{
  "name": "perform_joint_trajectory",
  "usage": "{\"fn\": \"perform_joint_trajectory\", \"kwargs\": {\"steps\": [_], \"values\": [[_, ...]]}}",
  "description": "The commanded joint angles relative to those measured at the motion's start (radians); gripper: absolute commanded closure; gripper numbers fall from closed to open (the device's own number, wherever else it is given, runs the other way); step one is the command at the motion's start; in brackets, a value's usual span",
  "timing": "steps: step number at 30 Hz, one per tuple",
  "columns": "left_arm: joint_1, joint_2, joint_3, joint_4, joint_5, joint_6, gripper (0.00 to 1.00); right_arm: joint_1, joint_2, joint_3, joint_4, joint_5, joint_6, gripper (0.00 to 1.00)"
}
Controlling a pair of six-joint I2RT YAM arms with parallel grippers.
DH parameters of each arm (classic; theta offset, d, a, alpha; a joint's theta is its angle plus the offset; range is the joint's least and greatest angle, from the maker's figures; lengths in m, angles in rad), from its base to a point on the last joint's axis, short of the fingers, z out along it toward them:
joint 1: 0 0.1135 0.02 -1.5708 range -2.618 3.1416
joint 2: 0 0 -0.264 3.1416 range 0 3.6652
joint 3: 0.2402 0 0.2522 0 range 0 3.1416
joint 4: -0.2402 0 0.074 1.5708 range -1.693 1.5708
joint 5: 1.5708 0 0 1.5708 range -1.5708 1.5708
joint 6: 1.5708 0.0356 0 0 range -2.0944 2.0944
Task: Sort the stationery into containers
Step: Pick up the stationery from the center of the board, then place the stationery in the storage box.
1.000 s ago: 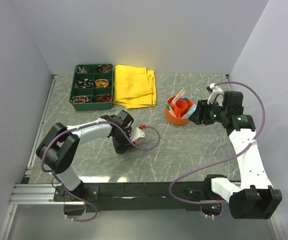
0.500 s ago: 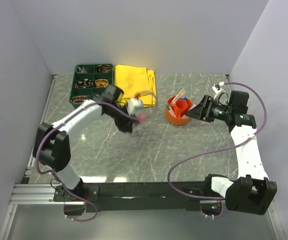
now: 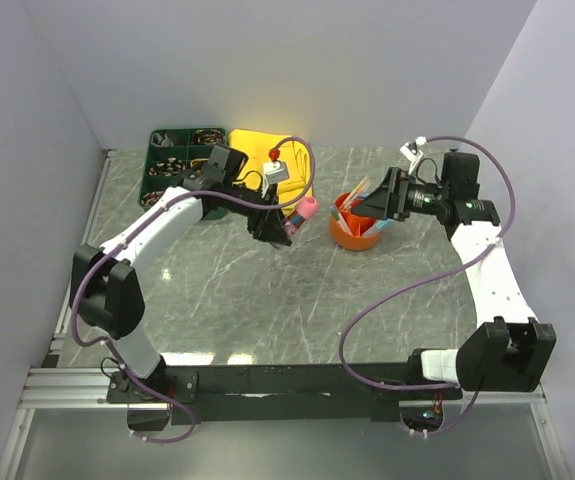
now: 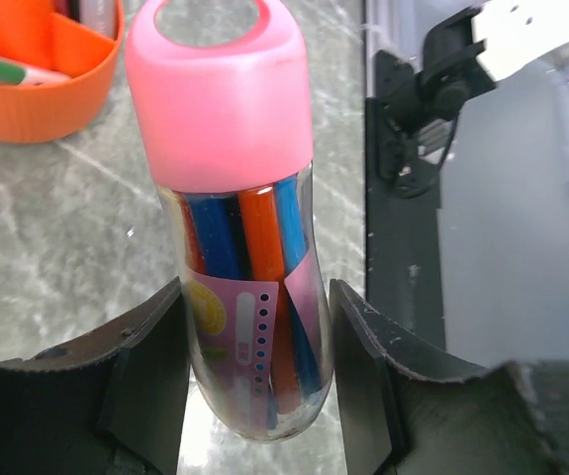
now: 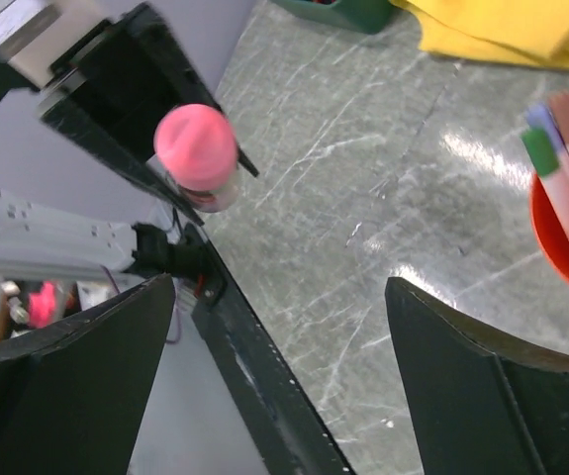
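A clear tube with a pink cap (image 4: 227, 119), holding blue and orange pens, sits between the fingers (image 4: 150, 371) of my left gripper (image 4: 254, 376), which is shut on its lower end. From above, the tube (image 3: 307, 209) hangs in the air just left of the round orange pot (image 3: 352, 235), with the left gripper (image 3: 283, 226) to its left. The pot holds several pens (image 5: 561, 168). My right gripper (image 3: 361, 208) is open and empty above the pot, facing the tube (image 5: 197, 148). The dark green tray (image 3: 184, 166) stands at the back left.
A folded yellow cloth (image 3: 289, 160) lies between the tray and the pot, partly behind the left arm. The left arm's purple cable (image 3: 302, 150) loops above the cloth. In the left wrist view the pot's wall (image 4: 37, 99) is at the upper left.
The left arm lifted the tube from the front of the table and swung it back and right, towards the pot. The right gripper opened wide and moved left over the pot.
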Motion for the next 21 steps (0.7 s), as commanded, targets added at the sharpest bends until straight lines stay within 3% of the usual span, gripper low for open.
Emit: {"fn": "perform_joint_trajectory", "kwargs": {"steps": [1,11,21], "values": [[-0.013,0.019,0.080,0.071,0.112,-0.064,0.99,0.059,0.024,0.099,-0.010,0.010,-0.119,0.04],[-0.034,0.069,0.091,0.319,0.306,-0.335,0.99,0.209,0.090,0.186,-0.074,0.048,-0.275,0.03],[-0.071,0.105,0.087,0.439,0.362,-0.446,0.99,0.257,0.150,0.274,-0.019,-0.027,-0.230,0.02]]}}
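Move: The left hand already holds the pink-capped pencil case, whose middle is some 13 cm left, 2 cm back and 3 cm below the open right hand. From the left hand, the right gripper it is brought to is about 15 cm right, 3 cm ahead and 4 cm higher. The orange bin stands roughly 10 cm ahead of the right hand, 2 cm left and 22 cm down. Wide-open right hand reaches 7 cm left to flank the pink cap; left brings it 6 cm right and up. ##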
